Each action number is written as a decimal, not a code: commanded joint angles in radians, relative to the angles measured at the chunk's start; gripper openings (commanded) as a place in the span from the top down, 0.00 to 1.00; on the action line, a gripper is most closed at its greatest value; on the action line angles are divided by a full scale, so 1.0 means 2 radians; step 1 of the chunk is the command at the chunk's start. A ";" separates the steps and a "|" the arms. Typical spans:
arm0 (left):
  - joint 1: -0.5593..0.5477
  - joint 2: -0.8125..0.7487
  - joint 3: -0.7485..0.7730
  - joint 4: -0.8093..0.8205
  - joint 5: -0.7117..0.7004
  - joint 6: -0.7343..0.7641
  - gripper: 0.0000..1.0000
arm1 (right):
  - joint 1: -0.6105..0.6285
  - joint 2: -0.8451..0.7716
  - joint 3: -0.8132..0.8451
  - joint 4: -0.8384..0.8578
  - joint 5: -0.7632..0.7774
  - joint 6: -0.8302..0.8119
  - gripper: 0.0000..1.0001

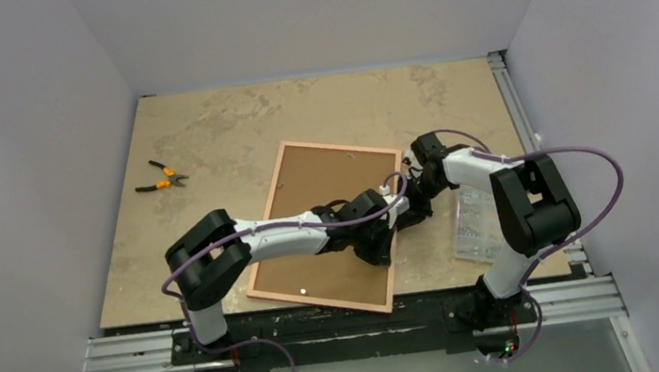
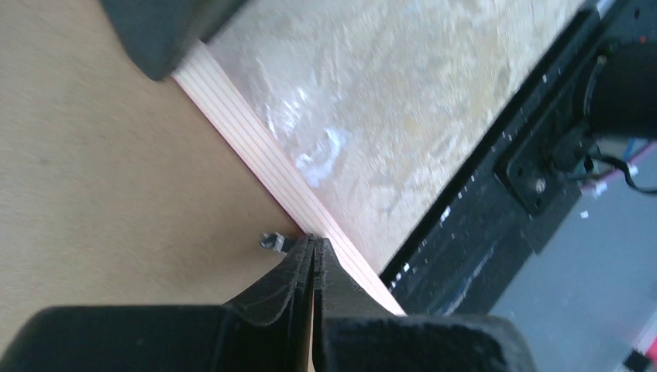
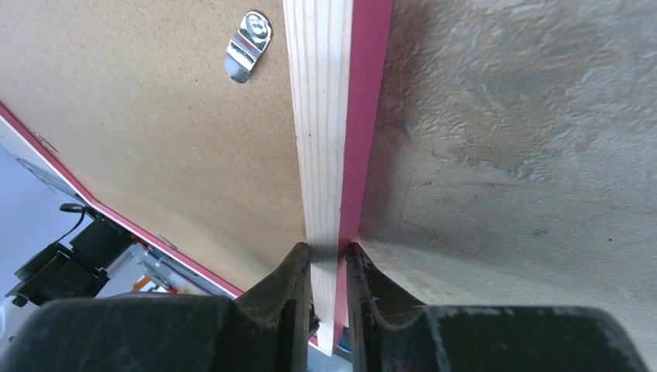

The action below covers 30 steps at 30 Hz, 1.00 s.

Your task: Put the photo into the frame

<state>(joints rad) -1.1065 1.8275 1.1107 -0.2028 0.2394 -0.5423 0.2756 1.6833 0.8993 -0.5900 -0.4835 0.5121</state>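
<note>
The frame [image 1: 340,148] lies back-up on the table, a narrow pink and pale wood border around a brown backing board [image 1: 316,188]. The photo is hidden. My left gripper [image 1: 387,240] is low over the frame's right rail. In the left wrist view its jaws [image 2: 314,242] are pressed together at the rail's inner edge [image 2: 256,139], with a small metal tab [image 2: 271,241] just left of the tips. My right gripper [image 1: 411,197] is a little farther along the same rail. The right wrist view shows it [image 3: 327,248] shut on the wood rail [image 3: 321,116], one finger on each side.
Orange-handled pliers [image 1: 160,176] lie at the far left of the table. A clear transparent box [image 1: 475,225] rests right of the frame near the right arm. A silver turn clip [image 3: 248,45] sits on the backing board [image 3: 155,132]. The table's near edge and black rail [image 2: 496,209] run close by.
</note>
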 commanded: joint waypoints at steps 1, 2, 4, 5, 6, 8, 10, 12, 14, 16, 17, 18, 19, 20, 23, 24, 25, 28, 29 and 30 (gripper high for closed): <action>-0.021 -0.005 -0.019 -0.041 0.087 0.029 1.00 | 0.003 0.031 -0.002 0.059 0.082 -0.017 1.00; -0.021 -0.008 -0.022 -0.042 0.086 0.030 1.00 | 0.002 0.031 -0.001 0.058 0.082 -0.017 1.00; -0.021 -0.020 -0.034 -0.038 0.078 0.026 1.00 | 0.002 0.029 0.000 0.057 0.080 -0.018 1.00; -0.021 -0.028 -0.040 -0.031 0.077 0.023 1.00 | 0.002 0.028 0.000 0.058 0.080 -0.018 1.00; -0.020 -0.038 -0.044 -0.024 0.076 0.019 1.00 | 0.002 0.027 0.001 0.057 0.080 -0.019 1.00; -0.020 -0.059 -0.049 -0.002 0.076 0.008 0.94 | 0.002 0.025 0.001 0.056 0.077 -0.020 1.00; -0.014 -0.079 -0.052 0.015 0.078 -0.006 0.78 | 0.002 0.020 0.004 0.054 0.068 -0.026 1.00; -0.005 -0.095 -0.058 0.041 0.089 -0.022 0.62 | 0.002 0.009 0.006 0.052 0.058 -0.032 1.00; 0.009 -0.108 -0.070 0.071 0.106 -0.042 0.53 | 0.002 -0.006 0.009 0.045 0.056 -0.039 1.00; 0.026 -0.117 -0.083 0.103 0.121 -0.061 0.47 | 0.002 -0.023 0.014 0.035 0.058 -0.047 0.88; 0.035 -0.124 -0.093 0.121 0.124 -0.070 0.44 | 0.002 -0.032 0.015 0.030 0.060 -0.050 0.78; 0.049 -0.133 -0.105 0.133 0.126 -0.080 0.41 | 0.001 -0.041 0.015 0.025 0.063 -0.052 0.70; 0.063 -0.143 -0.120 0.147 0.128 -0.091 0.38 | 0.002 -0.049 0.016 0.021 0.067 -0.053 0.63; 0.079 -0.156 -0.135 0.159 0.128 -0.102 0.35 | 0.002 -0.059 0.015 0.017 0.072 -0.054 0.55; 0.139 -0.215 -0.182 0.161 0.116 -0.120 0.27 | 0.002 -0.080 0.008 0.010 0.073 -0.054 0.39; 0.169 -0.236 -0.196 0.146 0.106 -0.121 0.24 | 0.002 -0.086 0.004 0.009 0.073 -0.055 0.35; 0.193 -0.262 -0.207 0.123 0.091 -0.119 0.20 | 0.002 -0.091 0.001 0.008 0.072 -0.055 0.32; 0.267 -0.339 -0.229 0.006 0.017 -0.107 0.12 | 0.003 -0.102 -0.010 0.009 0.064 -0.056 0.23; 0.285 -0.361 -0.224 -0.063 -0.046 -0.101 0.09 | 0.003 -0.104 -0.014 0.011 0.060 -0.056 0.21; 0.300 -0.379 -0.217 -0.111 -0.093 -0.095 0.05 | 0.003 -0.106 -0.019 0.013 0.053 -0.055 0.18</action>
<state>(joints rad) -0.6086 1.2156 0.6651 -0.0986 0.3511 -0.7494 0.2806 1.4960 0.8963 -0.5743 -0.3725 0.4179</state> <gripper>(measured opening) 0.893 0.781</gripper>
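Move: The metal clip by the frame's right rail is practically at the left fingertips, about 1 cm ahead and a touch lower. From the left hand, the rail stretch held by the right fingers is some 9 cm ahead and 4 cm right; the upper right-side clip is about 16 cm ahead and 2 cm right. The right hand has that rail between its fingers, the nearer clip about 9 cm back and 4 cm left. The right-rail clip is left behind as the left hand, fingers still shut, draws back about 5 cm and slightly left, then opens wide and rises, sweeping forward and left over the backing board while turning some 30 degrees counter-clockwise. The rail stays pinched by the still right hand until late, when its fingers open and it lifts off about 4 cm, easing forward and tilting. ##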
